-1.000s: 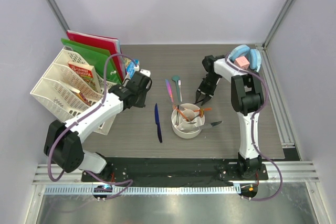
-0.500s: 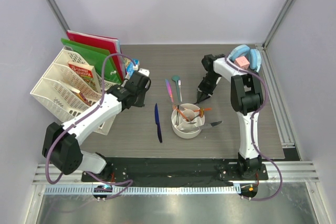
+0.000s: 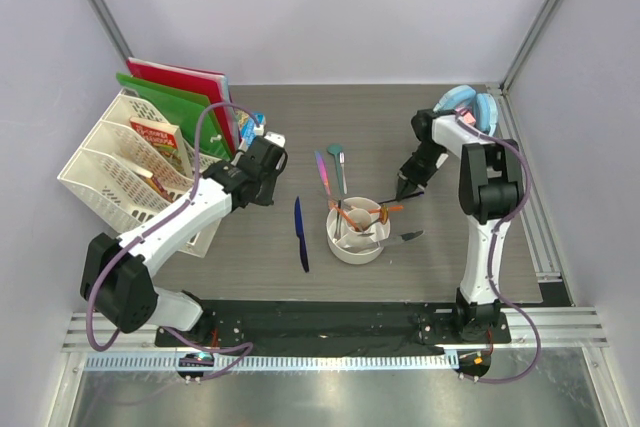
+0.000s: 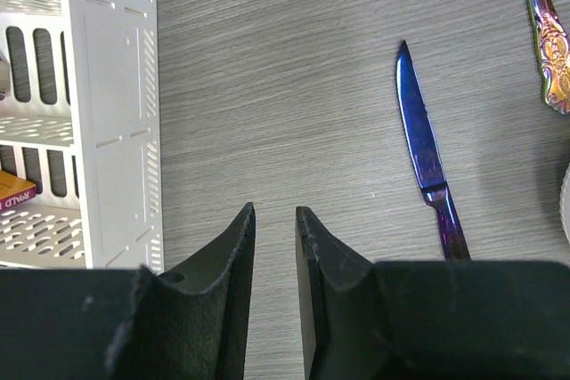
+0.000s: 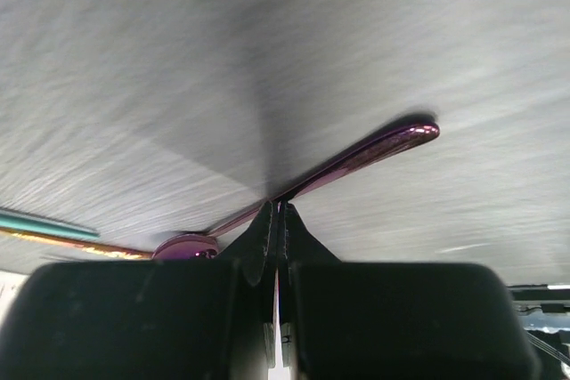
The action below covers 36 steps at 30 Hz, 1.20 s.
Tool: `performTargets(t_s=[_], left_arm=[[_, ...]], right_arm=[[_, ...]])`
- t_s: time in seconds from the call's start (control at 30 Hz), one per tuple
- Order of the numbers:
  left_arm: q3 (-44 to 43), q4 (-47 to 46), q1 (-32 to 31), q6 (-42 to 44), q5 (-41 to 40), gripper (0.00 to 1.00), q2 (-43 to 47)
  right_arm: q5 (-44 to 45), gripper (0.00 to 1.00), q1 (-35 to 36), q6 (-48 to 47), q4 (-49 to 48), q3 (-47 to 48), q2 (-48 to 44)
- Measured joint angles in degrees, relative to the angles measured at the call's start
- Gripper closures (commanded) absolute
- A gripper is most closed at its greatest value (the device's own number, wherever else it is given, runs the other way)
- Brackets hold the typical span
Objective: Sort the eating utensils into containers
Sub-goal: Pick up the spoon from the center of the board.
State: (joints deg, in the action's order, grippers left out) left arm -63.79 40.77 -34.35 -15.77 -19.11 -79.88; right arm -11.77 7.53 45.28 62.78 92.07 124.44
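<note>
My right gripper [image 5: 277, 206] is shut on the thin handle of a purple spoon [image 5: 374, 150], whose bowl shows to the lower left. From above, this gripper [image 3: 403, 189] hangs just right of the white compartmented cup [image 3: 341, 245], the container. Orange pieces [image 3: 372, 212] stand in the cup and a silver knife [image 3: 408, 237] pokes out of it. A dark blue knife [image 3: 300, 234] lies left of the cup. An iridescent piece [image 3: 322, 171] and a teal piece [image 3: 338, 163] lie behind it. My left gripper [image 4: 274, 220] is open a little with nothing between its fingers. The blue knife [image 4: 422, 153] lies to its right.
A white lattice file rack [image 3: 110, 172] with books stands at the left, close beside my left gripper [image 3: 268, 169]. Red and green folders [image 3: 180, 97] lean behind it. A pair of light blue headphones [image 3: 458, 99] sits at the back right, partly behind the right arm.
My right gripper has shut on the purple spoon and swung to the right. The left arm has barely moved.
</note>
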Motion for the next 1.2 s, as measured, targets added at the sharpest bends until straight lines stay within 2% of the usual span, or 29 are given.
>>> performTargets(t_s=[0.37, 0.5, 0.67, 0.7, 0.83, 0.9, 1.03, 1.2], left_arm=[[-0.96, 0.70, 0.00, -0.33, 0.11, 0.75, -0.02], [-0.96, 0.70, 0.00, -0.52, 0.22, 0.75, -0.02], [-0.96, 0.72, 0.00, -0.72, 0.24, 0.75, 0.02], [-0.96, 0.72, 0.00, -0.76, 0.24, 0.75, 0.02], [-0.92, 0.70, 0.00, -0.94, 0.24, 0.75, 0.28], [-0.81, 0.70, 0.00, -1.27, 0.24, 0.75, 0.81], [-0.37, 0.68, 0.00, -1.81, 0.72, 0.75, 2.16], [-0.11, 0.63, 0.00, -1.77, 2.10, 0.74, 2.82]], right_arm=[[6.49, 0.99, -6.38, 0.52, -2.82, -13.46, -9.66], [12.00, 0.84, -6.75, -1.40, -3.98, -16.92, -13.42], [17.46, 0.76, -6.75, -6.38, -7.10, -17.46, -18.62], [18.08, 0.62, -6.75, -7.72, -7.30, -16.85, -19.91], [18.49, 0.56, -6.78, -13.84, -9.86, -15.76, -25.09], [18.45, 0.49, -6.78, -16.92, -11.61, -17.05, -28.50], [17.03, 0.49, -6.78, -23.58, -14.73, -22.71, -34.56], [17.92, 0.49, -6.78, -29.68, -17.14, -25.46, -36.44]])
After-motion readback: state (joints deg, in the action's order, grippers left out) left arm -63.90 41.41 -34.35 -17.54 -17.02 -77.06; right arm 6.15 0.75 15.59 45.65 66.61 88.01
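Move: The right gripper is already shut on the purple spoon's thin handle, with the spoon's middle at the fingertips. The clear board it is taken to is about 8 cm right and 5 cm back. The white container stands roughly 10 cm left and 10 cm back, its middle a little higher; the teal spoon lies some 14 cm left and 6 cm ahead. From the left hand, the purple spoon is about 26 cm right, 5 cm ahead and 13 cm below. Keep the right fingers pinched on the purple spoon and drag it low over the board, about 8 cm right and 5 cm back onto the clear patch. There open the fingers to about half, let go of the handle and rise some 8 cm, easing a little farther right and forward while the fingertips swing forward about 30 degrees. ##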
